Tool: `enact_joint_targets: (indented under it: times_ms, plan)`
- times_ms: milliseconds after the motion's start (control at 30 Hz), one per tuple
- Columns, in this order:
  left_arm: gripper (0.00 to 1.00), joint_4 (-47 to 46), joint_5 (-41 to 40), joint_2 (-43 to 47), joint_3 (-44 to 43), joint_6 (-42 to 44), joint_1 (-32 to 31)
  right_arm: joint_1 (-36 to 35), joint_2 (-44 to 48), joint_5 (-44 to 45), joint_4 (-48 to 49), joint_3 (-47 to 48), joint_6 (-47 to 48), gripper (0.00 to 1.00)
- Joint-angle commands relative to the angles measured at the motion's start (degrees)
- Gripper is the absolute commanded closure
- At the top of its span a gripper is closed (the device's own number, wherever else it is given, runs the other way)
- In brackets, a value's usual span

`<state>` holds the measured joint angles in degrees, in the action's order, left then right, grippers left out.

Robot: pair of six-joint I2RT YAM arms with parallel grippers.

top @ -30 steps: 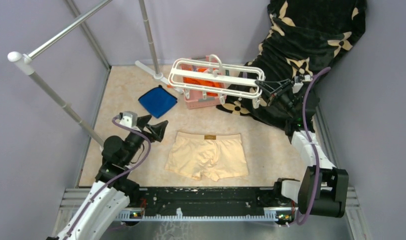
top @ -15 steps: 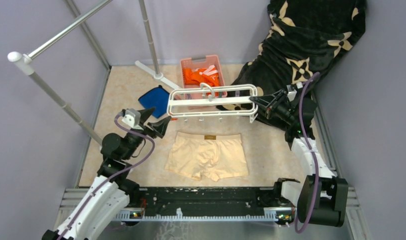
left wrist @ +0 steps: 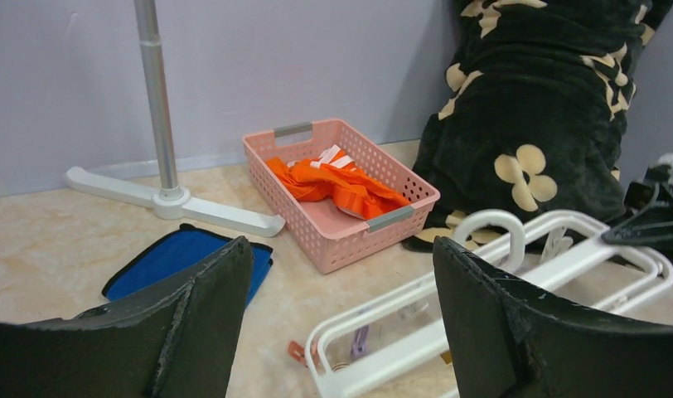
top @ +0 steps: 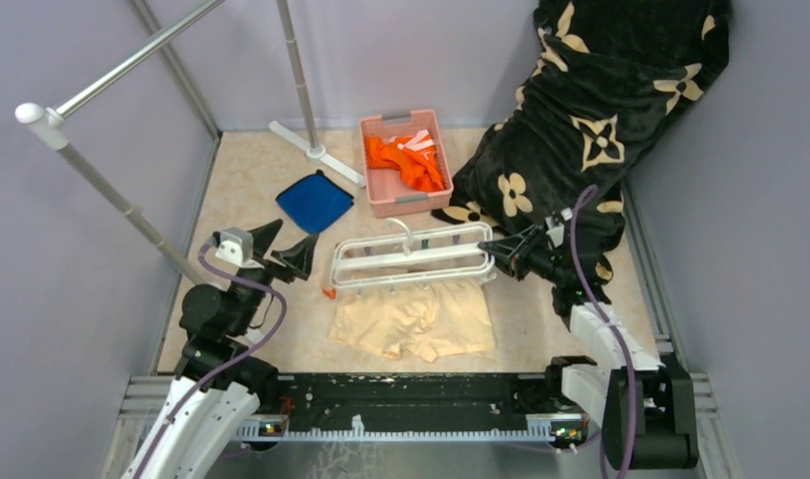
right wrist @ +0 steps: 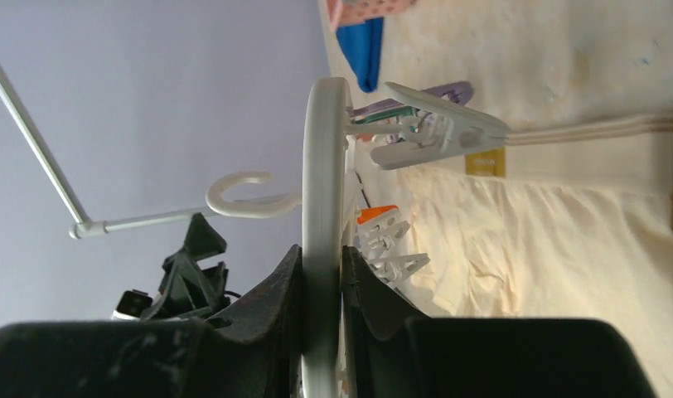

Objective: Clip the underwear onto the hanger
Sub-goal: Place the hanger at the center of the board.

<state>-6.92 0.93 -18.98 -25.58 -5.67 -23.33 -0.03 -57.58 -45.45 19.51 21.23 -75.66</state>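
The pale peach underwear [top: 413,319] lies flat on the floor, its waistband under the white hanger [top: 411,261]. My right gripper [top: 493,246] is shut on the hanger's right end bar [right wrist: 323,249] and holds the frame low over the waistband [right wrist: 582,137], small clips [right wrist: 437,124] dangling from it. My left gripper [top: 281,246] hovers open just left of the hanger's left end [left wrist: 399,340], with nothing between its fingers [left wrist: 192,323].
A pink basket [top: 406,165] of orange clothes stands behind the hanger. A blue folded cloth [top: 314,203] lies at the back left. Grey rack poles [top: 299,70] rise at the back and left. A black flowered blanket [top: 601,110] covers the back right.
My right gripper has carried the hanger forward and down, from above the basket to just over the underwear's waistband. My left gripper has shifted slightly left and stayed open.
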Motion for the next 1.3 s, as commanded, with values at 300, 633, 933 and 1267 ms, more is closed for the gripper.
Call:
enact_joint_targets:
  times_ms: [300,633,933,1267]
  plan:
    - [0.15,1.7,-2.8,0.8,0.7,-2.9,0.4,-3.8,-9.8,6.3,24.3,-9.2,-7.8,1.00]
    - [0.16,2.6,-2.1,0.1,1.0,-3.2,0.3,-3.8,-33.3,8.8,38.1,-1.3,-0.5,0.80]
    - [0.15,3.8,-2.9,0.0,1.1,-3.5,0.4,-3.7,-35.1,10.7,35.5,2.3,2.7,0.29]
    - [0.15,3.4,-3.5,-1.1,1.5,-4.7,0.3,-2.9,-16.6,27.9,0.7,7.1,25.6,0.22]
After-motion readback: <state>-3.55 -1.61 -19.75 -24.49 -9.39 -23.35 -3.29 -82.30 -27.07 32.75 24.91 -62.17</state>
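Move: My right hand already holds the right end of the hanger. The spot at the board's center lies about 14 cm to its left, 3 cm ahead and 12 cm below, by the underwear's waistband. The underwear's middle is some 13 cm left, 4 cm back and 14 cm below; the pink basket stands roughly 27 cm ahead and 13 cm left. From my left hand that spot is about 18 cm right, 6 cm ahead and well below. I lower the hanger about 10 cm onto the board with my right hand, drawing back a couple of centimetres first and then going forward about 8 cm as it sinks. Low down, my fingers open wide and let go of the hanger's right end; then I ease off to the right and slightly up, rolling the wrist. My empty, open left hand sinks nearly 3 cm, tipping down slightly. ##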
